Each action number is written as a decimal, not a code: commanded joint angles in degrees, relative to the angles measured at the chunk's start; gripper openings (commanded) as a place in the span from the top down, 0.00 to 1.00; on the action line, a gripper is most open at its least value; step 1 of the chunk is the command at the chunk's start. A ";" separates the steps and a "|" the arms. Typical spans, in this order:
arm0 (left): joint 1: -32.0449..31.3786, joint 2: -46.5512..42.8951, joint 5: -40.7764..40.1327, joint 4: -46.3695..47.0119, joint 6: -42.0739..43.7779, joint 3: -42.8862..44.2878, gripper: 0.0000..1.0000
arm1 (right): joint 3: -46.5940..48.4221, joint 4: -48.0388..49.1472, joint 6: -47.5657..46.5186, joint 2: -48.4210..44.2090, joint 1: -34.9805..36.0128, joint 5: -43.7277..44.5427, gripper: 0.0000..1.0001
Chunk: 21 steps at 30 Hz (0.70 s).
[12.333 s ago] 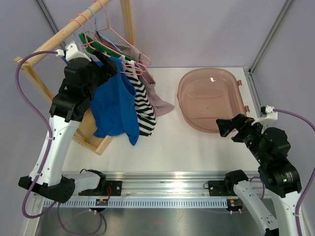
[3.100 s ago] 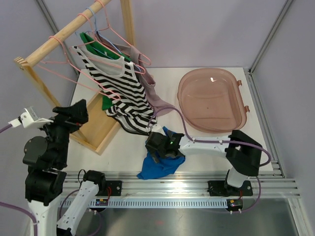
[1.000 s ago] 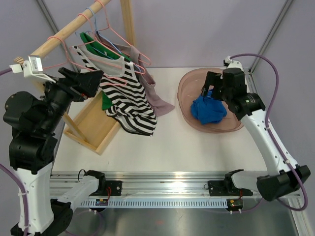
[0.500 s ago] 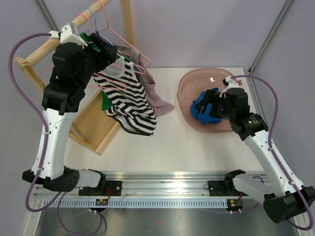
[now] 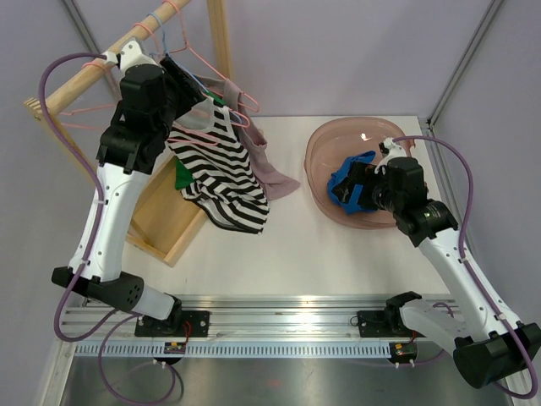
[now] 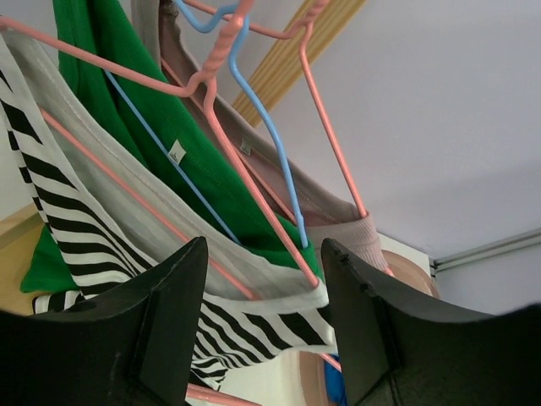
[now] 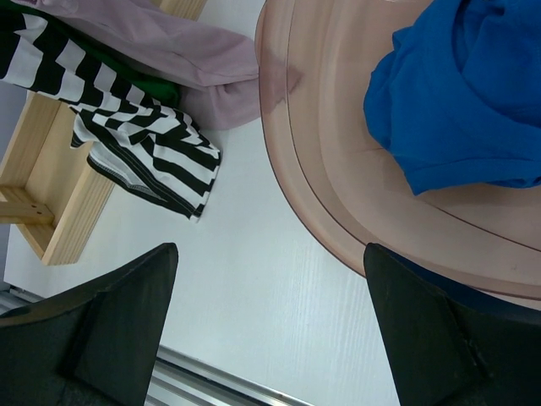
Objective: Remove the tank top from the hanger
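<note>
A black-and-white striped tank top (image 5: 224, 173) hangs on a pink wire hanger (image 5: 205, 140) from the wooden rail. My left gripper (image 5: 182, 85) is up at its neckline. In the left wrist view the grey-trimmed neckline (image 6: 254, 317) and the hanger's pink wire (image 6: 245, 182) cross between the fingers of the left gripper (image 6: 262, 245), which stand apart with a gap on both sides. My right gripper (image 5: 353, 182) hovers open at the tub's near edge, with nothing between the fingers of the right gripper (image 7: 270, 247).
A blue garment (image 5: 342, 178) lies in the pink tub (image 5: 338, 139). Behind the striped top hang a green top (image 6: 152, 127) on a blue hanger (image 6: 266, 127) and a mauve garment (image 5: 270, 169). The wooden rack's base frame (image 5: 156, 220) lies on the table at left.
My left arm swung from the far left up to the rail, and its jaws narrowed around the striped top's neckline. My right gripper moved to the tub, leaving the blue garment inside.
</note>
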 commanded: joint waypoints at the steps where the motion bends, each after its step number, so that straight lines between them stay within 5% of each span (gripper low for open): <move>1: -0.26 2.40 -3.71 2.98 0.37 2.18 0.42 | -0.38 3.24 0.21 -0.37 -0.02 -2.28 0.02; 7: -0.26 4.87 -5.03 3.07 0.29 2.72 0.58 | -0.82 3.60 0.03 -0.28 -0.02 -2.99 0.02; 15: -0.35 -0.75 -7.05 7.11 -1.74 -4.13 0.98 | -0.82 3.07 -0.76 -0.55 -0.02 -2.64 0.02; 21: -0.44 -5.50 -9.25 10.36 -2.53 -6.69 1.00 | -0.73 3.25 -0.76 -0.46 -0.02 -3.34 0.02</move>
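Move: The right shoulder end of the striped tank top's pink hanger sits just ahead of the left hand's half-open fingers, some 4 cm ahead, 1 cm to the right and 3 cm below. The green top's shoulders hang about 4 cm beyond that end at nearly its height. The mauve top is roughly 11 cm ahead of the left hand, 10 cm to its right and 15 cm lower. From the right hand, the hanger end lies about 28 cm left, 15 cm ahead and 19 cm higher. The striped tank top's pink hanger is pinched near its right shoulder end by the left hand, which first dips forward and down about 3 cm each way, its fingers on either side of the sloping arm. The fingers shut fully on it while the hand draws back nearly 3 cm and drifts a little left, keeping its pinch. ##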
